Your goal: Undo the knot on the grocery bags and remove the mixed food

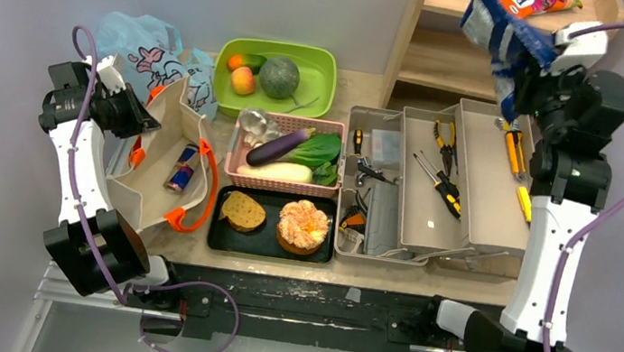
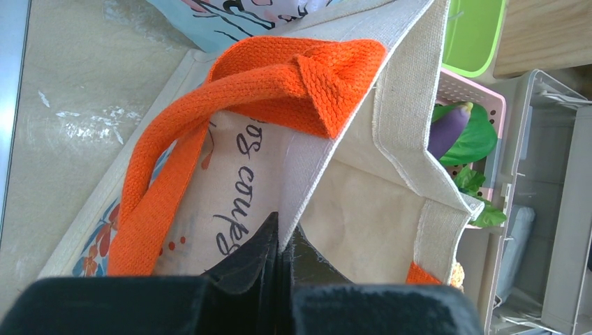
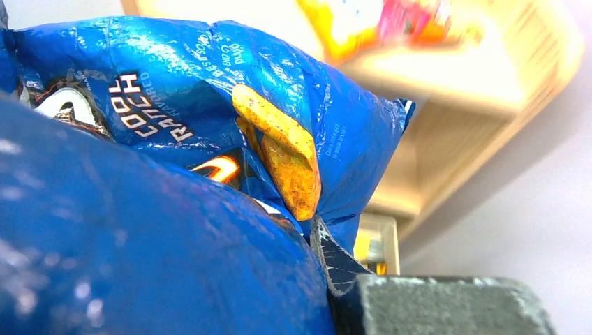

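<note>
My left gripper (image 1: 144,120) (image 2: 283,234) is shut on the rim of the beige canvas tote (image 1: 157,151) (image 2: 363,209), beside its orange handle (image 2: 279,77). A drink can (image 1: 183,168) lies inside the tote. The crinkly light-blue bag (image 1: 147,50) slumps behind it; its knot is out of view. My right gripper (image 1: 530,68) (image 3: 307,234) is raised at the back right by the wooden shelf, shut on the blue snack pack (image 1: 501,39) (image 3: 209,105), which fills the right wrist view and hides one finger.
A green tray (image 1: 323,64) holds a melon (image 1: 279,76), peach (image 1: 243,81) and orange (image 1: 236,60). A pink basket (image 1: 333,129) holds eggplant (image 1: 275,148), radish (image 1: 277,171) and greens (image 1: 319,150). A black tray (image 1: 268,241) carries bread and pastry (image 1: 303,226). An open toolbox (image 1: 434,192) lies right.
</note>
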{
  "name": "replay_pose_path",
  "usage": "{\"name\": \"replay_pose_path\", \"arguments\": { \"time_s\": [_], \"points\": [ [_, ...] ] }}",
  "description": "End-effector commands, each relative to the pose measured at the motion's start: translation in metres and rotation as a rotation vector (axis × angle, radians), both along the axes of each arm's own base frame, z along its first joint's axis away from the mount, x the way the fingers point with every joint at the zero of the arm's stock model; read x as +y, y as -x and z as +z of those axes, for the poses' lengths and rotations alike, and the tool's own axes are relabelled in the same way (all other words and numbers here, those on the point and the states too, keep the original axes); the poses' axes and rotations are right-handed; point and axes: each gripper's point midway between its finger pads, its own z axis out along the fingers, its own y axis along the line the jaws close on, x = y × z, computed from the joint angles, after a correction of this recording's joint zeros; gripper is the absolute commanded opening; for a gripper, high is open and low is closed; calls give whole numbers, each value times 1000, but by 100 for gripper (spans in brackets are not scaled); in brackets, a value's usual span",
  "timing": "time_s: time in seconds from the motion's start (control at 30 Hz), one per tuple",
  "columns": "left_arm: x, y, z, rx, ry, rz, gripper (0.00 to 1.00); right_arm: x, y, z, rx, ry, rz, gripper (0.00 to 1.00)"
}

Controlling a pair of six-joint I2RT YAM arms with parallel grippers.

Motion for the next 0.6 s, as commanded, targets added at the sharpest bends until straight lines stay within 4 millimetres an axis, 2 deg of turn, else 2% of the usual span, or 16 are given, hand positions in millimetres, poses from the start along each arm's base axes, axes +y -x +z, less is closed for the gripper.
{"name": "replay_pose_path", "arguments": {
  "time_s": [0.0,0.1,0.17,0.27,0.4,0.5,0.53,0.57],
  "points": [
    [-3,-8,13,-38,11,-10,0,9,1,138,-438,-99,20,0],
    [-3,-9,12,-39,15,-7,0,10,-16,177,-574,-195,46,0],
    [-4,-11,12,-42,25,-3,0,12,-32,192,-627,-263,72,0],
    [-4,-11,14,-48,22,-1,0,12,-67,214,-690,-329,84,0],
    [-4,-10,13,-50,25,3,0,23,-114,218,-745,-309,56,0],
    [-4,-10,14,-56,26,13,0,31,-143,208,-767,-274,8,0],
    [-4,-10,15,-63,25,16,0,28,-151,205,-781,-249,-29,0],
    [-4,-10,15,-67,26,20,0,34,-159,202,-793,-232,-51,0]
  ]
}}
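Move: The right hand holds the blue chip bag in front of the shelf. The shelf's top board lies about 20 cm ahead, 2 cm left and roughly level with the hand. The orange snack bag on the board is some 22 cm ahead, 2 cm right and 2 cm up; the toolbox's open tray is about 35 cm below, 1 cm ahead and 2 cm right. From the left hand, the top board is roughly 25 cm ahead, 68 cm right and 20 cm above. Up first, the right hand climbs nearly 20 cm with the blue chip bag still clamped, then sweeps forward about 18 cm towards the shelf's top board, sinking some 4 cm towards the end. The fingers tip upward by around 30 degrees as it climbs, with a slight roll lifting the hand's left side, and keep their hold. ##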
